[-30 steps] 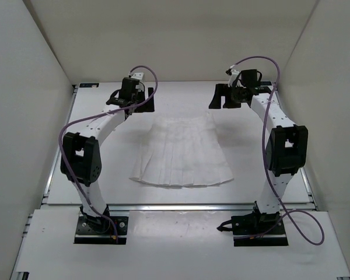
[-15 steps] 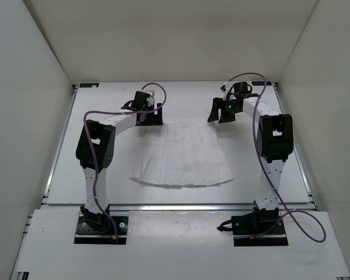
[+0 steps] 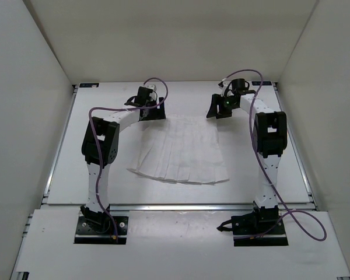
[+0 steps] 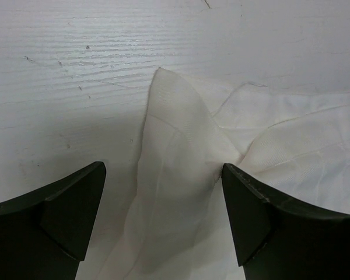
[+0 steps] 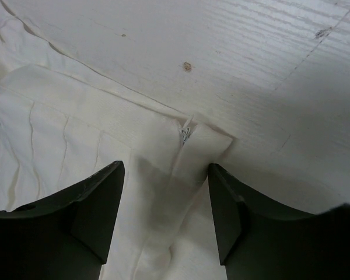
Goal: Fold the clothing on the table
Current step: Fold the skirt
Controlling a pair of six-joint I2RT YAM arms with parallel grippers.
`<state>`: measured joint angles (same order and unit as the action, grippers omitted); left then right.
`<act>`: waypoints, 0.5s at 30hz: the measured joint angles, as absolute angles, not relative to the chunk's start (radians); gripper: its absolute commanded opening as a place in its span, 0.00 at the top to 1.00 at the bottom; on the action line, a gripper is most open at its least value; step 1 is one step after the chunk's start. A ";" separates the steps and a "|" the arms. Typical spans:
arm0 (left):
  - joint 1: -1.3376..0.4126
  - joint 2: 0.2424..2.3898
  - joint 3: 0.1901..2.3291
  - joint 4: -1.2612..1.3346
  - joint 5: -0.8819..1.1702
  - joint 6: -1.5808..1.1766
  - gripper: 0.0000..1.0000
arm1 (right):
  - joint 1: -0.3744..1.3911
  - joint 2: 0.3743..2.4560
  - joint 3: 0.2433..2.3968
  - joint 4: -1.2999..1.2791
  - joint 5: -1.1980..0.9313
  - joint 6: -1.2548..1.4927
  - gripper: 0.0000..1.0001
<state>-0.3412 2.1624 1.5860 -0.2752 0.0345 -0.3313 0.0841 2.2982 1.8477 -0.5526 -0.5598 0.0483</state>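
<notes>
The clothing point(image 3: 181, 153), a white pleated fan-shaped garment, lies flat on the table point(image 3: 105, 175), narrow waist end at the back. My left gripper point(image 3: 153, 115) is down at the waist's left corner point(image 4: 175, 146), jaws open with the fabric between them. Over the waist's right corner point(image 5: 192, 146), my right gripper point(image 3: 217, 114) stands with jaws open on either side of a small white tag, fabric between the fingers point(image 5: 99, 204). The fingers are pushing the cloth.
White walls point(image 3: 35, 87) close in the table on three sides. Silver frame rails point(image 3: 181, 207) run along the front edge, with both arm bases point(image 3: 99, 227) bolted there. Purple cables point(image 3: 251, 76) loop above each wrist.
Both arms have swung inward and down to the garment's back corners. The right jaws have narrowed noticeably, the left only slightly. The garment's hem has shifted a little to the left.
</notes>
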 measured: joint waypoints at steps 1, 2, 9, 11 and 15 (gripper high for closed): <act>-0.342 2.162 1.587 -0.273 0.034 -0.332 0.07 | 0.084 2.302 1.848 -0.556 -0.559 0.047 0.52; -0.342 2.162 1.587 -0.270 0.034 -0.334 0.07 | 0.084 2.305 1.848 -0.559 -0.558 0.042 0.58; -0.331 2.162 1.587 -0.239 0.069 -0.355 0.31 | 0.084 2.307 1.850 -0.578 -0.564 0.044 1.00; -0.331 2.164 1.589 -0.239 0.084 -0.360 0.53 | 0.084 2.308 1.861 -0.583 -0.569 0.049 1.00; -0.339 2.172 1.601 -0.261 0.109 -0.343 0.85 | 0.083 2.310 1.905 -0.584 -0.588 0.054 1.00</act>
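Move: The skirt's left waist corner lies about 3 cm ahead, 1 cm right and 1 cm below the left gripper, which straddles its cloth. The left hem corner is some 29 cm back and 12 cm left. From the right gripper, the right waist corner is roughly 3 cm ahead, 0 cm sideways and 2 cm below; the right hem corner is about 33 cm back and 4 cm right. Pinch both ends of the skirt's waist. Close the right fingers first, dipping about half a centimetre, then raise that hand some 2 cm from the dip with the cloth, easing forward. Nudge the left gripper slightly forward and up, then about 1 cm right as its wide-open fingers close on the cloth behind the left corner. ##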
